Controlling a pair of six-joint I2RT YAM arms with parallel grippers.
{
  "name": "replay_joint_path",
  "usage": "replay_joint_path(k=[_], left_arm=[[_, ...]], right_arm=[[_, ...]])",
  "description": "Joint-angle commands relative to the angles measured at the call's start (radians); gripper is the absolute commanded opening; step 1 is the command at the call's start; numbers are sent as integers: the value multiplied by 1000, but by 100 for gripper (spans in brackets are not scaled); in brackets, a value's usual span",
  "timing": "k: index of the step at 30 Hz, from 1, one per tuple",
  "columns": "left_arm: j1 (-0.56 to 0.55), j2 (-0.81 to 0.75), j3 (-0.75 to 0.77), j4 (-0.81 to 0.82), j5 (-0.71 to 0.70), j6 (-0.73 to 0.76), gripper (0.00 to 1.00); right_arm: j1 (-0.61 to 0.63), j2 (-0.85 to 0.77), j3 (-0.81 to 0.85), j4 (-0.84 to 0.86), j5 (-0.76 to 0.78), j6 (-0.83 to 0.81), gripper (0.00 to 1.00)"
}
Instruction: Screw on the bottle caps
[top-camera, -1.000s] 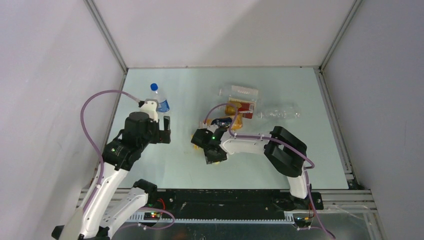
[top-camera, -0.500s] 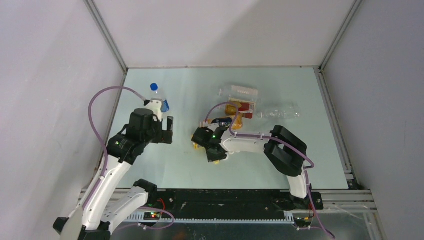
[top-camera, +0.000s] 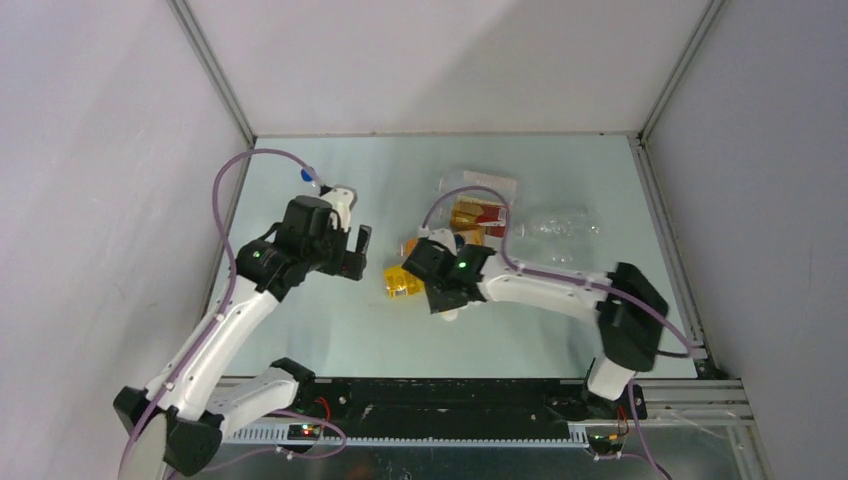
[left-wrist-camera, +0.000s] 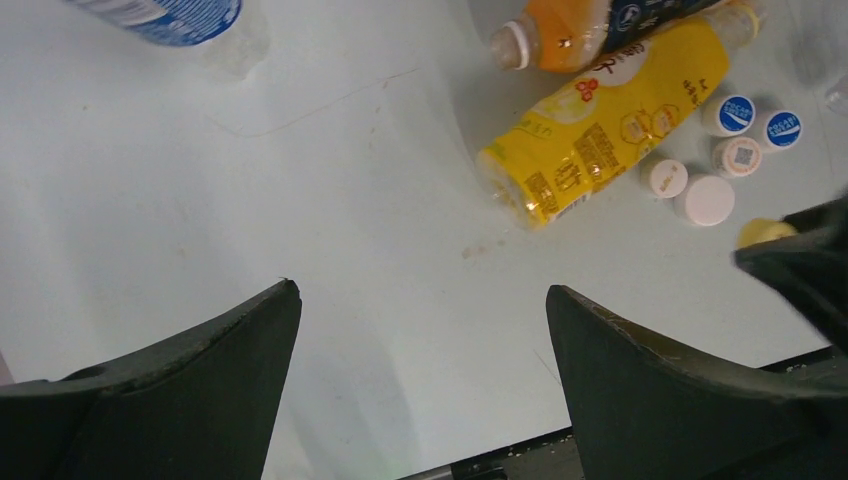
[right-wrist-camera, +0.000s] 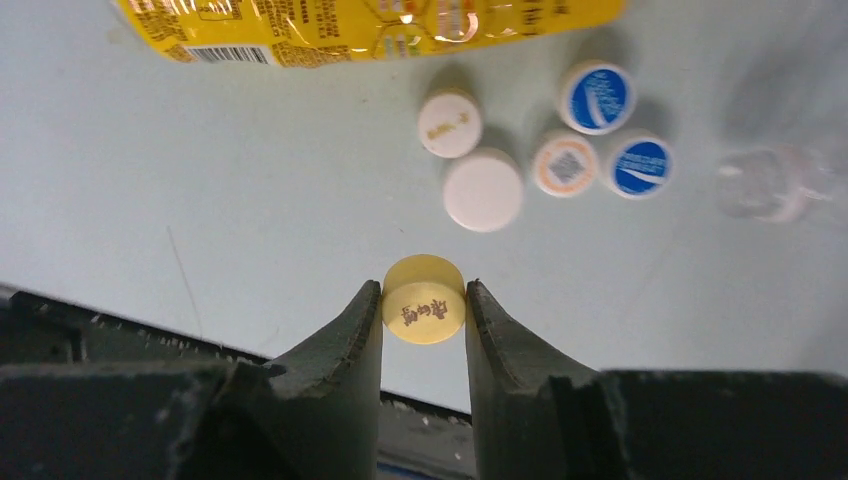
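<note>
My right gripper (right-wrist-camera: 424, 288) is shut on a small yellow bottle cap (right-wrist-camera: 424, 312), pinched by its sides well above the table. Several loose caps lie beyond it: two white (right-wrist-camera: 483, 190), two blue-topped (right-wrist-camera: 597, 97), one orange-ringed (right-wrist-camera: 565, 163). A yellow bottle (right-wrist-camera: 380, 25) lies on its side, uncapped, seen in the top view as the yellow bottle (top-camera: 400, 283) left of the right gripper (top-camera: 447, 300). My left gripper (left-wrist-camera: 420, 290) hangs open over bare table, empty, short of the yellow bottle (left-wrist-camera: 600, 130). An orange bottle with a dark-blue label (left-wrist-camera: 580, 25) lies behind it.
A clear bottle with a blue label (left-wrist-camera: 180, 15) stands at the far left, mostly hidden behind my left arm (top-camera: 300, 235). A gold-and-red labelled bottle (top-camera: 478, 214) and clear bottles (top-camera: 560, 222) lie behind the right gripper. The table's front edge runs close below both grippers.
The right gripper has closed on the yellow cap and shifted slightly right, its elbow swinging right. The left arm has moved right and forward, away from the blue-labelled bottle, still open.
</note>
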Motion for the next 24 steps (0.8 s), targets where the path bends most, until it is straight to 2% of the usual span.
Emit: replay_joint_path(k=[1, 5, 11, 17, 24], left_arm=[[-75, 106, 81, 58, 14, 52, 98], [-173, 250, 167, 55, -44, 85, 98], [-271, 484, 289, 41, -39, 132, 98], [-301, 709, 368, 7, -4, 147, 98], [-313, 801, 363, 21, 24, 157, 98]], right_arm=[[-53, -205, -60, -80, 60, -52, 1], [-161, -367, -129, -120, 75, -87, 2], [-378, -589, -215, -95, 48, -196, 3], [-578, -684, -259, -67, -52, -303, 5], [-691, -728, -312, -22, -148, -352, 5]])
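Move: The open left hand is going for the yellow bottle, whose middle lies about 3 cm ahead, 16 cm to its right and 17 cm below; the orange bottle lies some 6 cm beyond that bottle, and the loose caps about 5 cm to its right and 4 cm nearer. From the right hand, already pinching the yellow cap, the yellow bottle is about 8 cm ahead, 3 cm left and 5 cm lower, the loose caps 4 cm ahead and 3 cm right, the clear bottle 8 cm ahead and 17 cm right. Still pinching the yellow cap, the right hand carries it some 22 cm to the right, away from the yellow bottle, while rising about 10 cm and edging forward, its wrist turning clockwise. The left hand, fingers kept wide open, swings roughly 13 cm right and a little forward, then drops steeply towards the yellow bottle, tipping its fingers down and turning clockwise; it doesn't touch yet. ##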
